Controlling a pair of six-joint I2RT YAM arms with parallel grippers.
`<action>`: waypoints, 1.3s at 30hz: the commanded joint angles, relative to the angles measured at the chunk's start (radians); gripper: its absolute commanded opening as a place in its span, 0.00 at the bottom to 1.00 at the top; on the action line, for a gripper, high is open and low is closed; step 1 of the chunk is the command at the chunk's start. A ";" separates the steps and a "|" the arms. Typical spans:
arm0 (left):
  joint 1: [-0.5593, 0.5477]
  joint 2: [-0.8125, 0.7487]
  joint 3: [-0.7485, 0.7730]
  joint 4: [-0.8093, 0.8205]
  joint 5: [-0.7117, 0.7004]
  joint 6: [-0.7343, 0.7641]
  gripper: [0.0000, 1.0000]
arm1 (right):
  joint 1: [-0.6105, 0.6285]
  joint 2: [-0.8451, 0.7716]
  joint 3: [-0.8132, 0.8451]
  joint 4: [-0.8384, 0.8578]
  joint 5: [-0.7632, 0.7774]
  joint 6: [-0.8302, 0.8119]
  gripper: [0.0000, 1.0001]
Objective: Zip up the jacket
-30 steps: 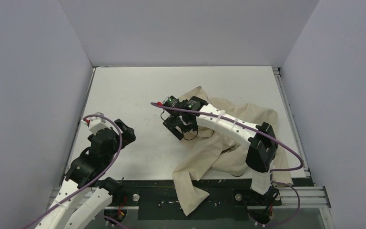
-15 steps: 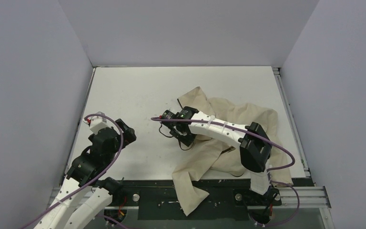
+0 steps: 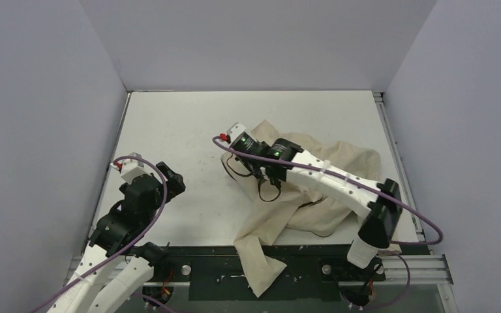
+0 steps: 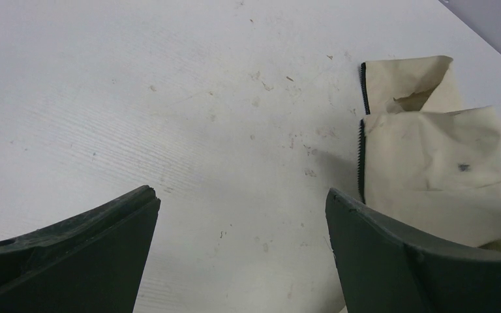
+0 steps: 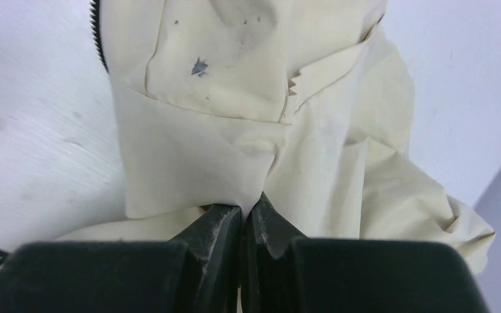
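The beige jacket (image 3: 329, 171) lies crumpled on the right half of the white table, one sleeve (image 3: 259, 257) spilling over the front rail. My right gripper (image 3: 266, 175) sits at the jacket's left edge. In the right wrist view it (image 5: 251, 207) is shut on a pinched fold of the jacket (image 5: 235, 130), below the small dark chest logo (image 5: 199, 66); dark zipper teeth (image 5: 98, 39) run along the cloth's left edge. My left gripper (image 3: 171, 183) hovers open over bare table at the left. Its wrist view shows the left gripper (image 4: 240, 197) holding nothing, with the jacket (image 4: 430, 156) and zipper teeth (image 4: 361, 156) beyond its right finger.
White table (image 3: 176, 124) enclosed by pale walls on three sides. A dark metal rail (image 3: 222, 251) runs along the front edge by the arm bases. Purple cables loop off both arms.
The right gripper closed on a fold of the jacket's left edge, and the right gripper rose a little and turned slightly. The left arm stayed put, still open.
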 commanded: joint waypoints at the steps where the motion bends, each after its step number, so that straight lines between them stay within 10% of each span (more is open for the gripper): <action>1: 0.004 0.007 0.054 0.011 -0.017 0.007 0.97 | -0.002 -0.261 -0.029 0.323 -0.158 -0.069 0.00; 7: 0.004 0.014 0.069 0.016 -0.010 0.008 0.97 | -0.019 -0.313 0.037 0.644 -0.118 -0.100 0.00; 16: 0.004 -0.006 0.095 -0.014 -0.010 -0.009 0.97 | 0.002 0.062 0.685 0.579 -0.267 -0.157 0.00; 24: 0.003 -0.043 0.113 -0.063 -0.042 -0.024 0.97 | 0.204 0.068 0.796 0.686 -0.213 -0.288 0.00; 29: 0.003 -0.045 0.105 -0.041 -0.033 -0.031 0.97 | 0.166 -0.188 0.509 0.806 -0.003 -0.242 0.00; 39: 0.002 -0.016 0.100 0.118 0.110 0.089 0.97 | -0.551 -0.513 -0.109 0.669 -0.192 0.150 0.00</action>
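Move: The shut right fingers already hold a fold of the jacket, a few centimetres off the table. From them the jacket's body spreads with its middle about 17 cm to the right, 3 cm back and 7 cm lower; a zip edge lies roughly 8 cm left and 2 cm ahead, and the sleeve end hangs over the near table edge some 24 cm back, level sideways. The jacket's body is about 41 cm right of the left hand, 1 cm back and 10 cm lower. Keep the right fingers shut on the fold and whip the jacket up off the table, close to 30 cm, tilting the fingers from steeply down to nearly level. Then swing left to some 20 cm left of the start and slightly back, and fling sharply right and forward, about 30 cm across, towards the far right. Let the open left gripper rise about 3 cm. ##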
